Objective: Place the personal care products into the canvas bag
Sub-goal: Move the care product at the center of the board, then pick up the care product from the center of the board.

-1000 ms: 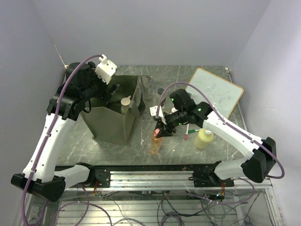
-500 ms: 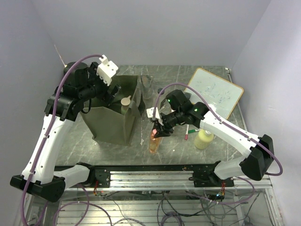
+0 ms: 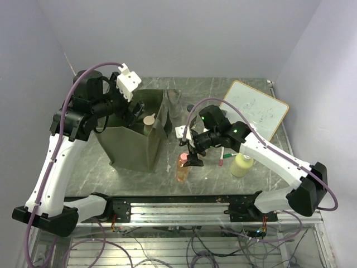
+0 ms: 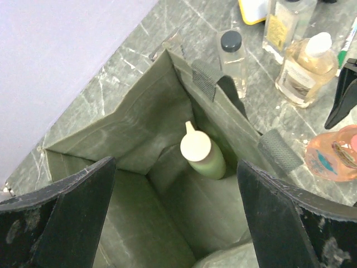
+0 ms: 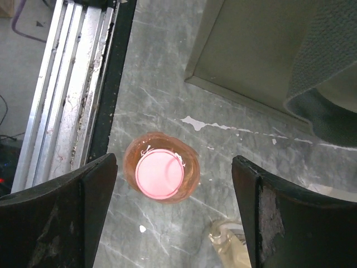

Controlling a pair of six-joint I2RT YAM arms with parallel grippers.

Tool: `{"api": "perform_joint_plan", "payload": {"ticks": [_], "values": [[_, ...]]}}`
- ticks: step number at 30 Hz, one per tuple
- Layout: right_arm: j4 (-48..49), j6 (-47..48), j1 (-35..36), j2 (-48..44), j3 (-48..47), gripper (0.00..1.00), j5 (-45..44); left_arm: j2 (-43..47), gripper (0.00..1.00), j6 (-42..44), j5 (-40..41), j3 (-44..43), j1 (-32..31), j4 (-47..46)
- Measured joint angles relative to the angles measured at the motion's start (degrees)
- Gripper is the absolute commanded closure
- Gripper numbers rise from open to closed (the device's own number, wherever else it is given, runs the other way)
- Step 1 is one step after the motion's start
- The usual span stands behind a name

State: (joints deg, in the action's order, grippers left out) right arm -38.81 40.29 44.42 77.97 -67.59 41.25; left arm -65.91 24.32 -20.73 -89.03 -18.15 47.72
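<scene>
The olive canvas bag (image 3: 129, 148) stands open at centre left, and a pale green bottle with a beige cap (image 3: 149, 121) stands inside it. My left gripper (image 3: 131, 110) hovers open over the bag's mouth; its wrist view looks down at the bag's inner wall (image 4: 139, 125) and the green bottle (image 4: 202, 152). An orange bottle with a pink cap (image 3: 182, 167) stands upright on the table right of the bag. My right gripper (image 3: 193, 154) is open just above it, and the pink cap (image 5: 160, 174) shows below and between the spread fingers, touching neither. A pale yellow bottle (image 3: 242, 164) stands further right.
A clear dark-capped bottle (image 4: 232, 54) and an amber white-capped one (image 4: 306, 66) stand beyond the bag. A whiteboard (image 3: 256, 109) lies at the back right, marker pens (image 3: 222, 157) in front of it. The metal rail (image 3: 184, 205) runs along the near edge.
My right gripper opened and let the orange bottle go; the bottle now stands on the table. The left arm barely moved.
</scene>
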Motion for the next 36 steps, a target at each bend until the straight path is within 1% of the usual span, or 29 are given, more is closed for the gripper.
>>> {"api": "perform_joint_plan", "payload": {"ticks": [3,6,9,10,18,22,24,28,36], "values": [[-0.04,-0.42,-0.44,-2.23,0.00,0.16,-0.81,-1.29,0.01,0.37,-2.36,-2.56,-0.17,1.14],[-0.35,-0.44,-2.89,-5.14,-0.44,0.16,-0.83,-2.16,0.00,0.94,-3.45,-4.42,-1.84,2.05],[-0.42,-1.07,-9.94,-8.31,-1.62,0.16,0.76,-3.41,0.00,2.12,-3.91,-5.92,-6.29,3.17],[-0.37,-1.53,-11.30,-9.40,-1.86,0.16,1.49,-3.89,0.00,2.58,-4.04,-6.05,-8.07,3.50],[2.40,-7.67,-33.68,-16.11,-0.55,0.16,9.90,-7.54,0.01,5.53,-7.19,-5.90,-19.67,6.32],[3.98,-10.27,-41.18,-17.55,1.18,0.16,11.96,-8.61,0.01,8.02,-8.15,-3.78,-25.38,7.04],[4.79,-10.93,-42.93,-17.62,2.08,0.16,12.09,-9.62,0.01,9.49,-8.20,-2.25,-27.85,7.69],[5.27,-10.67,-43.45,-17.40,4.00,0.16,12.11,-12.68,0.00,12.83,-8.13,0.72,-30.84,8.48],[5.55,-7.93,-43.80,-15.30,7.32,0.17,13.86,-18.32,0.01,17.49,-8.26,4.11,-32.81,8.98]]}}
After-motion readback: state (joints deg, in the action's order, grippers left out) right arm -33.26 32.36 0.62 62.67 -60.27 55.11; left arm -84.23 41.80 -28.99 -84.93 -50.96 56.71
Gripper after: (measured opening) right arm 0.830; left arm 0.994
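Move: The orange bottle with the pink cap, standing free, lies about 12 cm back, 19 cm to the right and 23 cm below the left hand. From the right hand it lies 1 cm back, 1 cm left, its middle 7 cm below. The bag's middle is some 17 cm beyond that bottle and 21 cm to its left; the amber bottle with the white cap stands 11 cm beyond it and 9 cm to its right. The right hand, its fingers already open around the orange bottle's cap, clears off rightward about 17 cm and forward, rising and then partly sinking again as it turns clockwise, staying open. Meanwhile the left hand swings from above the bag to the right and back, and after a slight rise drops about 15 cm towards the orange bottle, turning some 50 degrees clockwise with its fingers kept wide open and aimed down to the right at the pink cap. ##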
